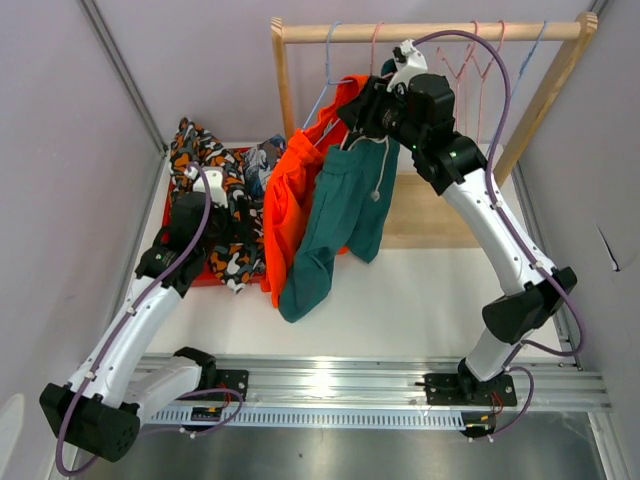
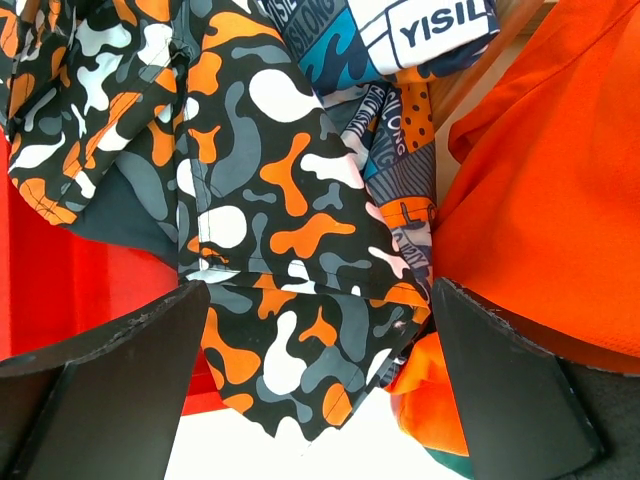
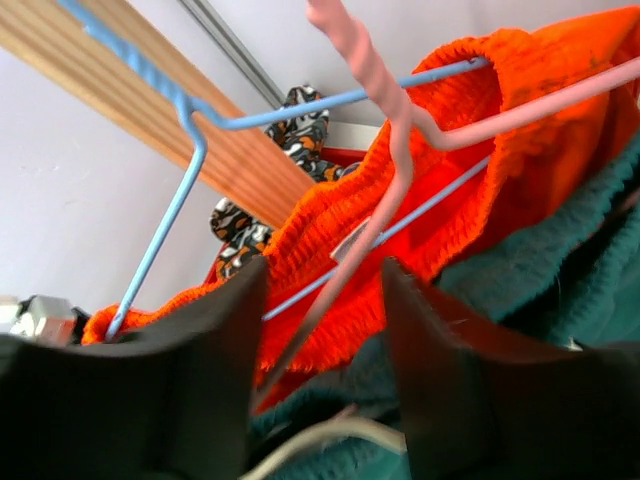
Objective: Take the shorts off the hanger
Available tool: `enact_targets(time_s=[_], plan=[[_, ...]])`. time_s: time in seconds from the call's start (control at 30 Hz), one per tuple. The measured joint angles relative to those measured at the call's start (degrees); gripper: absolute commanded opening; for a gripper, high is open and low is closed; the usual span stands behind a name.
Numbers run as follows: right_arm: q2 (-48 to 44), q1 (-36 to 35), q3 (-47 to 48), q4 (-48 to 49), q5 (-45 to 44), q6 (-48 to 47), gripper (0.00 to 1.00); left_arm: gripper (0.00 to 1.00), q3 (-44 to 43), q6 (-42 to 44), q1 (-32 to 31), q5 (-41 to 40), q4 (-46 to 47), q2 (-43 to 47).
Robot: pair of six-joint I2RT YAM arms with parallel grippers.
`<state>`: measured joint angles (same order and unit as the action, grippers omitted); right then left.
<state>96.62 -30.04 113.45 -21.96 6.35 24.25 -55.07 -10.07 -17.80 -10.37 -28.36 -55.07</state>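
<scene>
Bright orange shorts point(image 1: 288, 200) and dark teal shorts point(image 1: 340, 225) hang from the wooden rail point(image 1: 430, 32). My right gripper point(image 1: 357, 122) is up at their waistbands. In the right wrist view its fingers point(image 3: 325, 275) stand apart around the pink hanger point(image 3: 385, 130), with the orange waistband point(image 3: 440, 200) and teal fabric point(image 3: 560, 270) behind it; a blue hanger point(image 3: 190, 150) carries the orange pair. My left gripper point(image 1: 205, 190) hovers open point(image 2: 320, 290) over the orange-black-white print shorts point(image 2: 280, 200), beside the blue-white print pair point(image 2: 400, 40).
The print shorts lie piled on a red tray point(image 1: 212, 272) at the left. Several bare hangers point(image 1: 470, 60) hang on the rail's right half. The rack's wooden base point(image 1: 430, 215) lies under them. Grey walls close in both sides.
</scene>
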Motion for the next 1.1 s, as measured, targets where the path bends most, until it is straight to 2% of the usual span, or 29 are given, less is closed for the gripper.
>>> enact_targets(time_s=[0.03,0.13,0.2,0.37,0.47,0.63,0.87,1.0,1.1], plan=[[0.6,-0.2,0.6,0.0,-0.1,0.0,0.23,0.99,0.0,0.0,0.0,0.0,0.0,0.1],[1.4,-0.6,1.3,-1.1,-1.0,1.3,0.04,0.99,0.0,0.0,0.0,0.0,0.0,0.1],[1.5,-0.7,1.3,-1.5,-2.7,1.5,0.01,0.99,0.0,0.0,0.0,0.0,0.0,0.2],[-0.3,-0.6,-0.5,-1.2,-4.8,0.8,0.00,0.99,0.0,0.0,-0.2,-0.1,0.0,2.0],[-3.9,-0.7,-2.8,-1.9,-6.6,0.4,0.00,0.99,0.1,0.4,-3.0,-1.4,0.4,5.8],[-10.4,-0.6,-4.0,-4.5,-9.4,0.3,0.00,0.99,-4.4,1.8,-16.2,-2.6,1.0,10.5],[-17.9,-1.3,-3.9,-7.9,-10.2,1.8,0.00,0.99,-13.0,4.3,-36.5,-2.4,7.5,5.7],[-18.9,-2.2,-4.9,-8.3,-10.8,2.8,0.00,0.99,-14.3,4.6,-43.3,0.4,13.4,-0.9],[-19.9,-2.8,-6.6,-8.2,-11.3,3.1,0.00,0.99,-14.2,4.1,-45.5,4.0,17.7,-6.8]])
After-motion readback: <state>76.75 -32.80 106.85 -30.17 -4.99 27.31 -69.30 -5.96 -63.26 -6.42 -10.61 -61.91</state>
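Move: The pink hanger's wire already stands between the right hand's half-closed fingers, about 1 cm ahead and 1 cm left; its green shorts have their middle some 18 cm below that hand and 6 cm back. Orange shorts lie 8 cm left of the right hand, 4 cm back, 17 cm down; empty pink hangers some 16 cm right, 4 cm ahead. From the left hand, the green shorts are roughly 21 cm right, 3 cm ahead and about level. The pink hanger's wire is pinched as the right fingers finish closing, then carried back about 10 cm, with some 7 cm to the right and 6 cm up, away from the orange shorts. The wide-open left hand leaves the red box and sweeps about 26 cm right towards the green shorts, rising and drawing back while swinging some 50 degrees clockwise and dipping slightly at the end. ##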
